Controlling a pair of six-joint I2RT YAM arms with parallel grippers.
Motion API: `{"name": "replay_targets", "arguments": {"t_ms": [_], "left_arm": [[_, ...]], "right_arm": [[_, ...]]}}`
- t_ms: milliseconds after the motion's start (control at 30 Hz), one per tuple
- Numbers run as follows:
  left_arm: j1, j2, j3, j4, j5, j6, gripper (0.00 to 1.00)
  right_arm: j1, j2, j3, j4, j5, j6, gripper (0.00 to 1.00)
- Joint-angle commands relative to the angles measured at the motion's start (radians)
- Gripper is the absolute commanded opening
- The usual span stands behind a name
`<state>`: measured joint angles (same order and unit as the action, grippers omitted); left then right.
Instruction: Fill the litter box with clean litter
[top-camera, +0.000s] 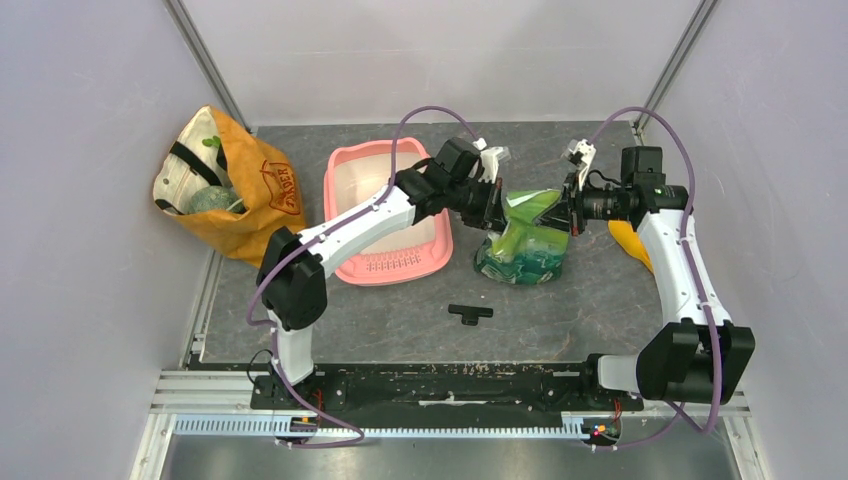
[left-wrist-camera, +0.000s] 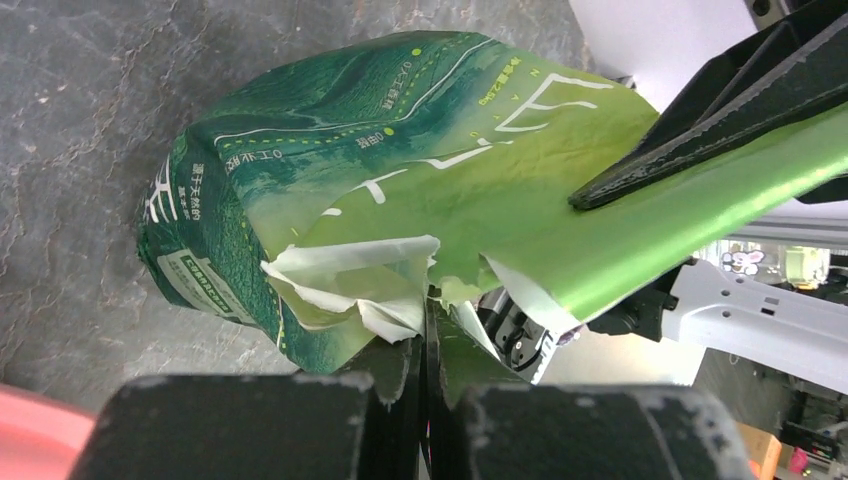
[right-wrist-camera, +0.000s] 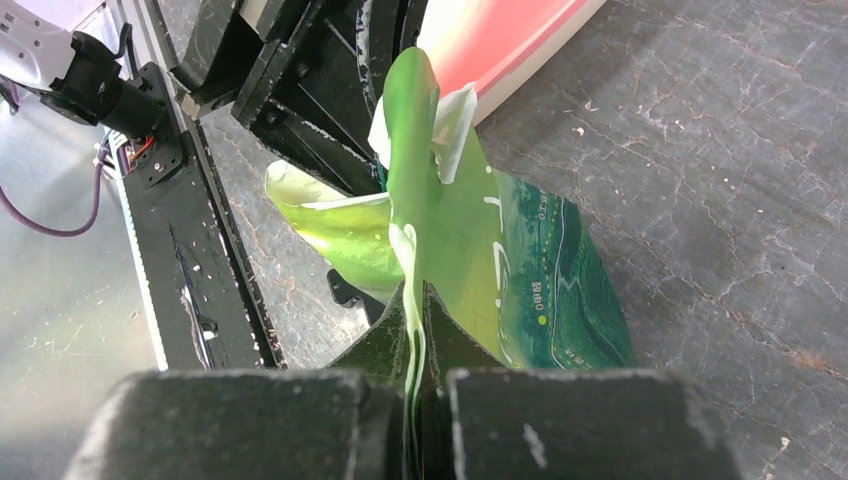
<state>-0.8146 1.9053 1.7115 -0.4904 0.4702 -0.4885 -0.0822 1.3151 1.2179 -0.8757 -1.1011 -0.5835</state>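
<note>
The pink litter box (top-camera: 345, 185) lies on the table's back left, with a pale inside and its slotted lip at the near end; its edge shows in the right wrist view (right-wrist-camera: 500, 45). A glossy green foil bag (top-camera: 525, 245) stands just to its right, also seen in the left wrist view (left-wrist-camera: 330, 170) and the right wrist view (right-wrist-camera: 540, 280). My left gripper (top-camera: 492, 200) is shut on the bag's torn top edge (left-wrist-camera: 425, 320). My right gripper (top-camera: 570, 205) is shut on the bag's top flap (right-wrist-camera: 415, 300) from the other side. No loose litter shows.
An orange-tan fabric bag (top-camera: 235, 190) stands at the back left corner. An orange scoop (top-camera: 632, 245) lies behind my right arm. A small black T-shaped part (top-camera: 470, 313) lies on the table in front of the bag. Walls enclose three sides.
</note>
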Motion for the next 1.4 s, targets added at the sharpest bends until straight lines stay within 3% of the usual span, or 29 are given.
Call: {"name": "replay_targets", "arguments": {"t_ms": [0,333,667,700,767,933,1033,1100,1200,1367], "left_arm": [[0.004,-0.006,0.002,0.227,0.144,-0.056,0.02],[0.052,-0.047,0.060,0.163,0.108,0.080,0.02],[0.056,-0.076,-0.063,0.178,0.050,0.050,0.02],[0.056,-0.080,-0.063,0.164,0.035,0.055,0.06],[0.055,-0.084,-0.051,0.130,0.015,0.069,0.28],[0.059,-0.109,-0.040,0.094,-0.032,0.090,0.56],[0.065,-0.122,-0.031,0.080,-0.036,0.103,0.59],[0.069,-0.129,-0.023,0.064,-0.047,0.111,0.70],[0.076,-0.136,-0.009,0.036,-0.051,0.123,0.72],[0.089,-0.157,-0.007,0.008,-0.071,0.140,0.86]], "right_arm": [[0.019,-0.040,0.003,0.077,-0.127,0.058,0.00],[-0.040,-0.027,0.093,0.032,-0.170,0.041,0.00],[-0.057,0.046,0.063,-0.115,-0.101,-0.231,0.00],[-0.057,0.048,0.063,-0.140,-0.096,-0.252,0.00],[-0.057,0.048,0.067,-0.177,-0.086,-0.289,0.01],[-0.063,0.026,0.071,-0.201,-0.070,-0.302,0.26],[-0.074,0.014,0.077,-0.200,-0.067,-0.287,0.34],[-0.084,0.009,0.087,-0.200,-0.068,-0.267,0.44],[-0.101,0.001,0.104,-0.201,-0.072,-0.246,0.56],[-0.127,-0.029,0.125,-0.199,-0.073,-0.219,0.77]]}}
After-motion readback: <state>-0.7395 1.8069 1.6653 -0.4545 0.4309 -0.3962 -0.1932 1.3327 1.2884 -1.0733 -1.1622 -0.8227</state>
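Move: Pinched in both grippers at its torn top, the litter bag has its body about 7 cm right of the left hand, some 2 cm ahead and 11 cm below. From the right hand the bag's body is roughly 6 cm left, 2 cm ahead and 14 cm below. The litter box lies some 23 cm left and 12 cm ahead of the left hand, and the black clip about 10 cm back and 3 cm left of that hand, both well below. Tugging the torn edges first, the left hand goes about 2.5 cm forward with a slight rise, while the right lifts some 2 cm and eases right. Both dip a little, then open wide and let go of the bag's edges; the left draws off up and left by about 3 cm, the right drifts slightly farther right and up. ##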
